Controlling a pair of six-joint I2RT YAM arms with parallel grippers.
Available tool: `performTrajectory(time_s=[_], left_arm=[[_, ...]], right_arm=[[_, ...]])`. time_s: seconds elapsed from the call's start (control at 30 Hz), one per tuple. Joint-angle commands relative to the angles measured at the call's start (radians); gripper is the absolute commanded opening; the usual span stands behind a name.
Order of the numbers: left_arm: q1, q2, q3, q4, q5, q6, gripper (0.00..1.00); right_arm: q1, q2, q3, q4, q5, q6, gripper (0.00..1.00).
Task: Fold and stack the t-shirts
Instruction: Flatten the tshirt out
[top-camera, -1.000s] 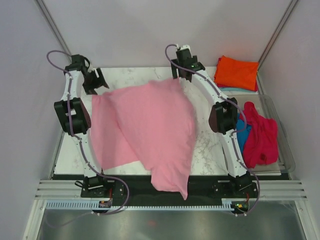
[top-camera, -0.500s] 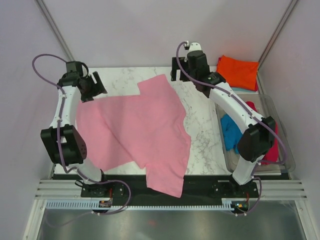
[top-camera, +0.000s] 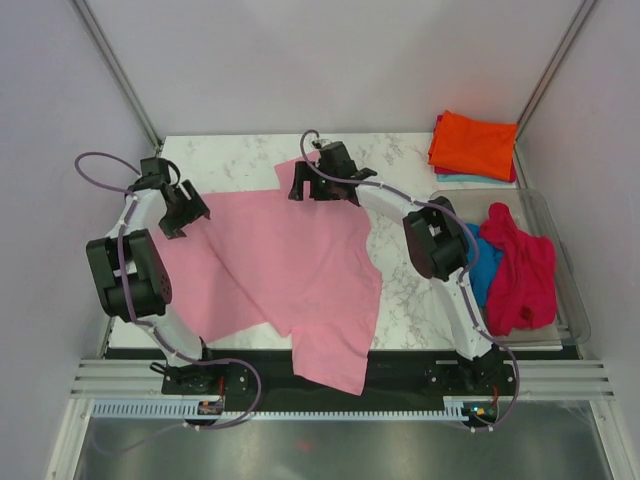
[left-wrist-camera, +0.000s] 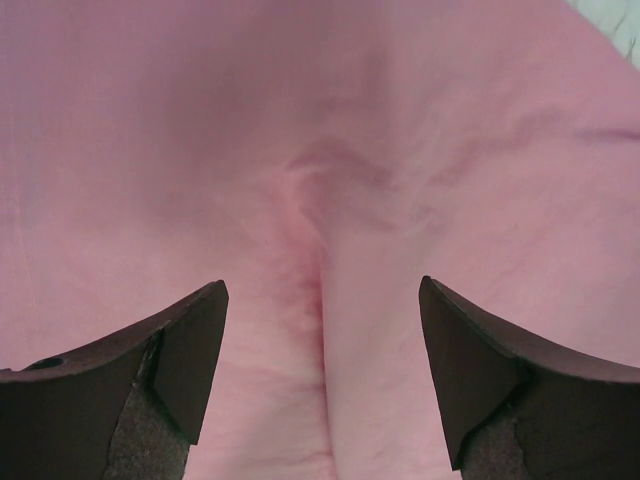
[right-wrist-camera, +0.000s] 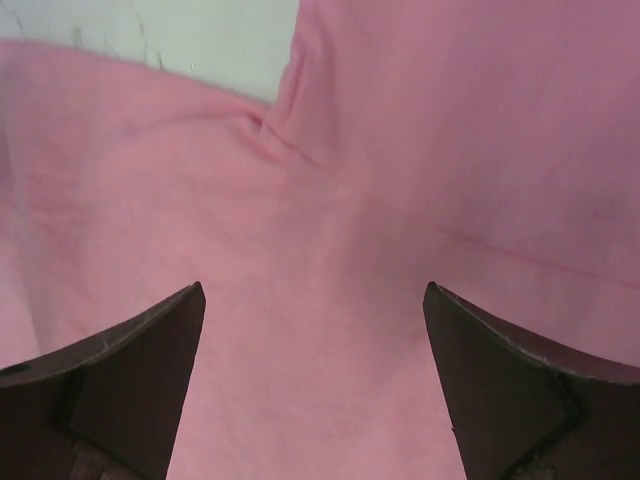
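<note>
A light pink t-shirt (top-camera: 285, 265) lies spread over the marble table (top-camera: 240, 155), its lower part hanging past the near edge. My left gripper (top-camera: 188, 213) stands open over the shirt's left edge; pink cloth (left-wrist-camera: 320, 200) with a raised crease fills the left wrist view between the wide-apart fingers. My right gripper (top-camera: 300, 183) stands open at the shirt's far corner, by a sleeve seam (right-wrist-camera: 290, 150), with nothing between its fingers. An orange t-shirt (top-camera: 474, 145) lies folded on a pale blue one (top-camera: 455, 178) at the back right.
A clear bin (top-camera: 568, 290) at the right holds a crumpled crimson-pink t-shirt (top-camera: 520, 270) and a bright blue one (top-camera: 484, 268). Bare marble (top-camera: 410, 290) shows between the pink shirt and the bin. White walls enclose the table.
The pink shirt came down from its lifted, billowing state and now lies flat. Both grippers have moved down and inward onto its far edge, the right one swinging left.
</note>
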Motion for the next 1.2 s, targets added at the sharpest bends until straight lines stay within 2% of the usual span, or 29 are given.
performTrajectory(time_s=[0.0, 0.3, 0.5, 0.67, 0.93, 1.17], left_arm=[[0.008, 0.054, 0.072, 0.064, -0.019, -0.009, 0.84], [-0.006, 0.250, 0.258, 0.039, -0.047, 0.042, 0.84], [-0.060, 0.352, 0.398, -0.002, -0.161, 0.074, 0.84], [-0.114, 0.359, 0.438, 0.008, -0.202, 0.117, 0.84], [-0.117, 0.508, 0.598, 0.014, -0.159, 0.175, 0.85], [-0.118, 0.698, 0.783, -0.005, -0.104, 0.174, 0.84]], right_arm=[[-0.046, 0.080, 0.053, 0.019, 0.035, 0.068, 0.98], [-0.212, 0.163, 0.026, 0.042, 0.187, 0.165, 0.98], [-0.280, 0.244, 0.212, -0.030, 0.254, 0.122, 0.98], [-0.335, 0.362, 0.375, -0.012, 0.133, 0.129, 0.98], [-0.335, 0.352, 0.309, 0.028, 0.131, 0.125, 0.98], [-0.333, 0.318, 0.271, 0.081, 0.042, 0.079, 0.98]])
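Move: The pink t-shirt lies spread under both open hands. Its middle is about 15 cm back and 22 cm to the right of the left hand, 4 cm below, with a slanting crease whose middle is some 17 cm back and 15 cm right. From the right hand the shirt's middle lies about 25 cm back, 7 cm left and 2 cm below; the sleeve at the far edge is about 5 cm ahead and 1 cm left. Forward and to the right, some 19 and 17 cm, the right hand sweeps its open fingers with the cloth towards the table's far edge, staying low, turning about 30 degrees clockwise and then standing there. The left hand, also open, goes about 17 cm forward while sinking 5 cm and rolling its left side up slightly, dragging the shirt's left part along. ##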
